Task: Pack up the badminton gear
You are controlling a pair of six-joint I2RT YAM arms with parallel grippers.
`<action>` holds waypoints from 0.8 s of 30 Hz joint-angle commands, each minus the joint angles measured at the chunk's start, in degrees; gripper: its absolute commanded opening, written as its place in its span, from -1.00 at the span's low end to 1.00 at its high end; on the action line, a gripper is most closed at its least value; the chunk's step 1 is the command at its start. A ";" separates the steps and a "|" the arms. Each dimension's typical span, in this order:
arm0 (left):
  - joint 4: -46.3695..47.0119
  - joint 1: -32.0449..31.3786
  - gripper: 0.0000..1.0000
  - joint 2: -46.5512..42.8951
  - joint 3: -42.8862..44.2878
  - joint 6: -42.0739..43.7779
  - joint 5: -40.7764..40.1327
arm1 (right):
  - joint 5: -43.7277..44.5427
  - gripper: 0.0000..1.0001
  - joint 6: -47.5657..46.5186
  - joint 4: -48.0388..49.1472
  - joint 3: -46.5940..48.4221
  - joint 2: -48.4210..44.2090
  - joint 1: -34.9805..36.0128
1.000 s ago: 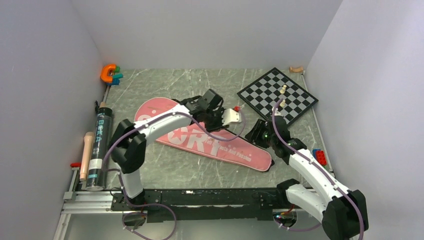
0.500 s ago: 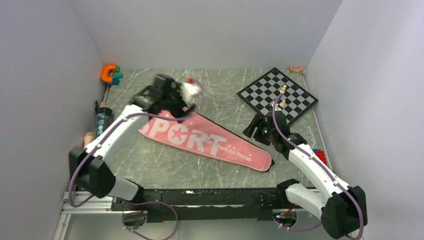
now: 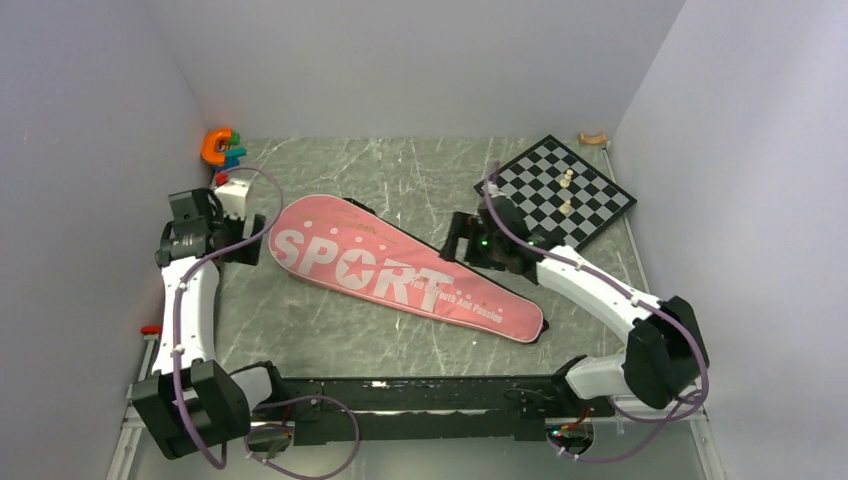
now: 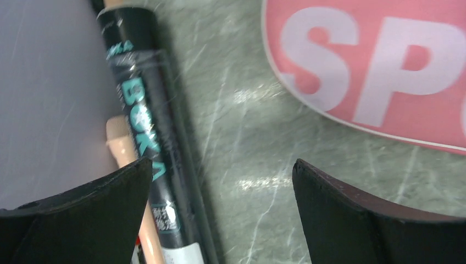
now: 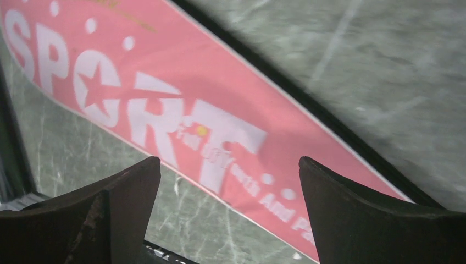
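Note:
The pink "SPORT" racket bag (image 3: 400, 275) lies flat across the middle of the table, closed, with a black strap along its far edge (image 5: 308, 104). My left gripper (image 3: 215, 250) hangs open at the table's left edge. In the left wrist view (image 4: 222, 165) bare table lies between its fingers, the long dark tube (image 4: 140, 126) under the left finger and the bag's round end (image 4: 384, 66) to the right. My right gripper (image 3: 462, 240) is open above the bag's far edge; its wrist view (image 5: 229, 160) looks down on the bag's lettering (image 5: 181, 93). Neither gripper holds anything.
A chessboard (image 3: 556, 190) with pale pieces (image 3: 567, 180) lies at the back right. An orange C-shaped toy (image 3: 215, 145) sits in the back left corner. A tan rod (image 4: 123, 143) lies between the tube and the left wall. Walls close three sides.
My left arm swung from over the bag to the left edge, above the tube. My right gripper moved left and farther back, over the bag. Both grippers opened wider.

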 commanded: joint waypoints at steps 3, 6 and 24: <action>3.37 8.59 0.99 1.54 -1.61 -0.35 -1.84 | 8.93 1.00 -0.45 -1.23 7.31 4.47 10.58; 4.23 12.69 0.99 2.90 -2.77 0.05 -0.69 | 9.56 1.00 0.39 -1.04 7.12 5.58 13.34; 9.48 25.12 0.99 9.33 -13.03 7.13 2.31 | 13.58 1.00 3.07 -1.82 0.11 -3.41 17.03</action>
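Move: The shuttlecock tube lies lengthwise, its middle about 12 cm left of the left hand, 3 cm back and 14 cm below. The wooden stick beside the tube is some 18 cm left of that hand and 8 cm back; the pink bag's middle is about 36 cm right and 3 cm ahead. From the right hand the bag's middle is 14 cm left, 3 cm ahead, 11 cm below; the chessboard is 24 cm ahead and 25 cm right. The open left hand swings left about 10 cm towards the shuttlecock tube, then sinks some 10 cm and draws back 7 cm, coming down over the tube's lettered nearer half while turning about 20 degrees counter-clockwise and tipping its fingers a little steeper, still clear of the tube. Meanwhile the right hand, also wide open, slides left some 7 cm above the bag, eases back about 4 cm and gives up a bit of its leftward travel, touching nothing. ##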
